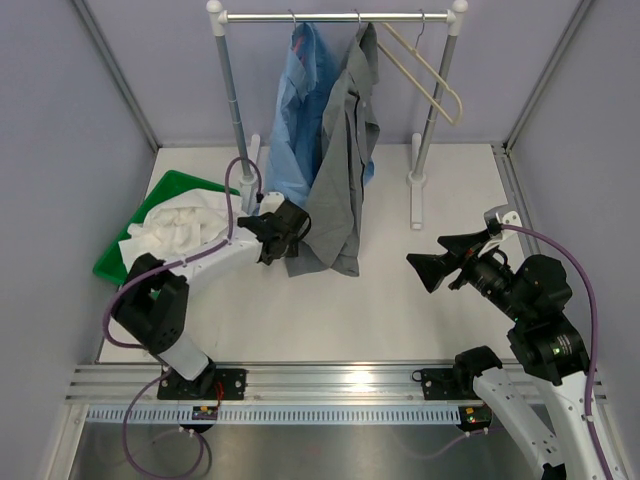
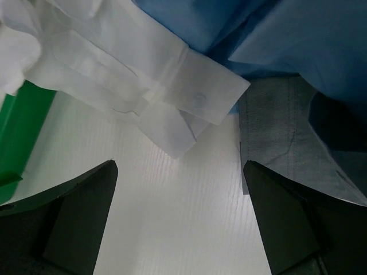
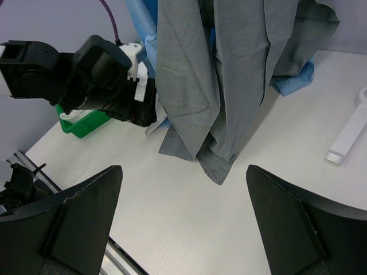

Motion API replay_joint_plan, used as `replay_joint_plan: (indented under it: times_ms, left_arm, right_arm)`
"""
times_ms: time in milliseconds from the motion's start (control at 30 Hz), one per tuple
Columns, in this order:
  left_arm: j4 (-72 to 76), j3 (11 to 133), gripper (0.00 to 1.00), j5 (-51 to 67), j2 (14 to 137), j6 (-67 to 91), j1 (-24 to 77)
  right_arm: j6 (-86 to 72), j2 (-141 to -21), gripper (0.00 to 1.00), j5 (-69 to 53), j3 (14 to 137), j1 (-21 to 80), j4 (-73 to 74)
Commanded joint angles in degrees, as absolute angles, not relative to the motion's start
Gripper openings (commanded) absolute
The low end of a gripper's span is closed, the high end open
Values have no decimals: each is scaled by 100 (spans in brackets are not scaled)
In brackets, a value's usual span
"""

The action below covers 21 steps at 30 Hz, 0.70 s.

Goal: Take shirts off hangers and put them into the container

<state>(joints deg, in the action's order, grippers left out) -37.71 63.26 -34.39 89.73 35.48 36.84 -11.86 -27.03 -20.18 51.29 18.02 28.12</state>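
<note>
The white shirt (image 1: 178, 228) lies crumpled in the green container (image 1: 168, 185) at the left. Its cuff (image 2: 172, 86) hangs over the rim onto the table. The light blue shirt (image 1: 298, 110) and the grey shirt (image 1: 345, 170) hang from the rail on hangers hidden by the cloth. An empty cream hanger (image 1: 432, 72) hangs at the rail's right end. My left gripper (image 1: 292, 235) is open and low at the grey shirt's hem (image 2: 281, 132), with nothing between its fingers. My right gripper (image 1: 428, 255) is open to the right of the shirts and faces the grey shirt (image 3: 229, 74).
The rail (image 1: 340, 16) stands on two white posts, each with a flat foot (image 1: 417, 205) on the table. Pale walls and metal frame bars close in the back and both sides. Both arm bases sit on a rail (image 1: 330, 380) at the near edge.
</note>
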Motion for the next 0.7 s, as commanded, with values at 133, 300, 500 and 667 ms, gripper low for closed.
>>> replay_joint_plan:
  times_ms: [133,300,500,667]
  left_arm:
    - [-3006,6240,99,-4166,9825,3701,3683]
    - [-2866,6179,99,-4184,10212,3691,3586]
    - [-2786,6065,89,-4043,10476,3753,3437]
    - [-2786,6029,72,-4043,10512,3700,3384]
  right_arm:
    - [-1230,-2698,100,-2048,5106,1863,2637]
    - [-1230,-2716,99,-2039,5106,1863,2637]
    - [-1230,-2725,100,-2048,5098,1863,2628]
    - [-1231,-2742,99,-2065,5098,1863,2610]
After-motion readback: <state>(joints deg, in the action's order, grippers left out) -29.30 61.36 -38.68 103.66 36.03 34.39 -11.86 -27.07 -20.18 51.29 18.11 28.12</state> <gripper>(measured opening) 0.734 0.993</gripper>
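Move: The white shirt's cuff, hanging out to the right of the container, lies some 8 cm below the open left hand and about 4 cm ahead, 1 cm to its left. The container's middle is about 25 cm to that hand's left and 8 ahead; the grey shirt's hem is some 11 cm to its right and 1 ahead, the blue shirt's hem 10 ahead and 2 right. From the right hand, the cuff is about 33 cm left, 16 ahead and 32 below. The left fingertips come down close about the white cuff, the right one seeming to reach its corner, though no grip shows yet. The hand sinks about 7 cm, quickly and then easing off, drifts a little forward and left late on, and tilts slightly. Near the bottom the wide-open fingers begin to close, to roughly three quarters open. ##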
